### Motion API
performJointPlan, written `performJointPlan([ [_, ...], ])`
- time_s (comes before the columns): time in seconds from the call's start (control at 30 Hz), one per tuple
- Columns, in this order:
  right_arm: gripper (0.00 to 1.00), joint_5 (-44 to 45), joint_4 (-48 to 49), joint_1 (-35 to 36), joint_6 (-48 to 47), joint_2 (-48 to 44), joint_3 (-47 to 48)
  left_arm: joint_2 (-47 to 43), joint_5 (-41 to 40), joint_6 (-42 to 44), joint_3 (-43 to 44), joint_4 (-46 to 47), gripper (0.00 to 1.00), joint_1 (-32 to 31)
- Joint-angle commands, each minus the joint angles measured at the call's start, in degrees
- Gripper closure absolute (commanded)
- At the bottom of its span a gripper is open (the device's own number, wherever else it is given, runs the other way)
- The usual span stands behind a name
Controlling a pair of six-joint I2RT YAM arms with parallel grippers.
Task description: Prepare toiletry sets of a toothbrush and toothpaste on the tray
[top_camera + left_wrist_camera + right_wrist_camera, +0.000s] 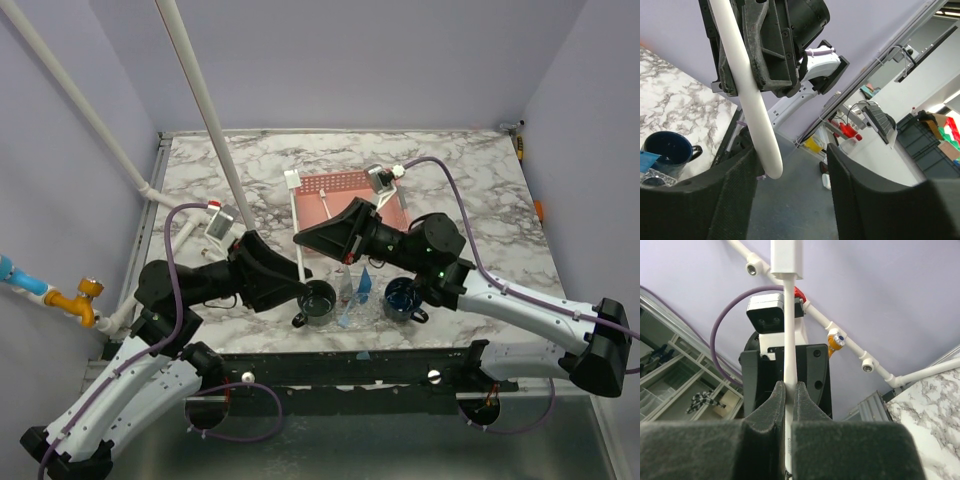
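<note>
My right gripper (298, 240) (788, 385) is shut on the shaft of a white toothbrush (295, 210) (788, 315), whose head points away from it. The handle end of the toothbrush (747, 85) hangs between the fingers of my left gripper (300, 296) (792, 150). It lies against one pad, and the other pad stands apart, so those jaws are open. The clear tray (372, 318) sits just beyond, between two mugs. A blue pack that looks like toothpaste (365, 284) stands in it. A corner of the tray (655, 177) shows at the lower left of the left wrist view.
A dark green mug and a dark blue mug (320, 300) (403, 297) flank the tray; one mug (667, 150) shows in the left wrist view. A pink lattice basket (345, 195) stands behind the grippers. White pipes (200, 90) cross the left side. A black rail (350, 365) runs along the table's near edge.
</note>
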Motion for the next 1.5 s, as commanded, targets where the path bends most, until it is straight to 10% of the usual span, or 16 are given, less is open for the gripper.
performJointPlan([
  [0.0, 0.99, 3.01, 2.48, 0.85, -0.94, -0.45, -1.34, -0.96, 1.74, 0.85, -0.53, 0.13, 0.52, 0.07],
  [0.37, 1.00, 3.20, 0.44, 1.93, -3.28, -1.69, -1.57, -1.14, 1.35, 1.42, -0.62, -1.30, 1.00, 0.06],
  [0.6, 0.95, 2.36, -2.60, 1.99, -4.91, -2.84, -1.44, -1.43, 0.75, 2.93, -0.14, -3.70, 1.00, 0.05],
  [0.9, 0.44, -1.52, -24.96, 2.06, -15.50, -4.08, 5.01, -3.09, 1.31, 7.22, -0.44, -9.65, 1.00, 0.07],
  [1.47, 0.30, -3.60, -58.93, 1.96, -30.52, -4.86, 21.50, -9.12, 5.61, 20.89, 1.49, -34.89, 1.00, 0.09],
])
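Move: The white toothbrush, still gripped in the right fingers, runs fore and aft, with its handle end already between the open left fingers and its middle about 7 cm ahead of the left hand. The green mug stands some 3 cm ahead of the left hand, 2 cm to its right and 21 cm below. The toothpaste lies roughly 7 cm ahead, 11 cm right and 24 cm below. From the right hand, the toothbrush's middle is about 1 cm ahead and the left gripper some 6 cm back. Hold the left gripper nearly still and shut it on the end of the toothbrush handle, while the right keeps its hold and eases back a centimetre. Then open the right fingers wide, dip them about 4 cm with the tips tilting down, and draw away right and back. Lower the left gripper about 7 cm, fingertips tipping down. ##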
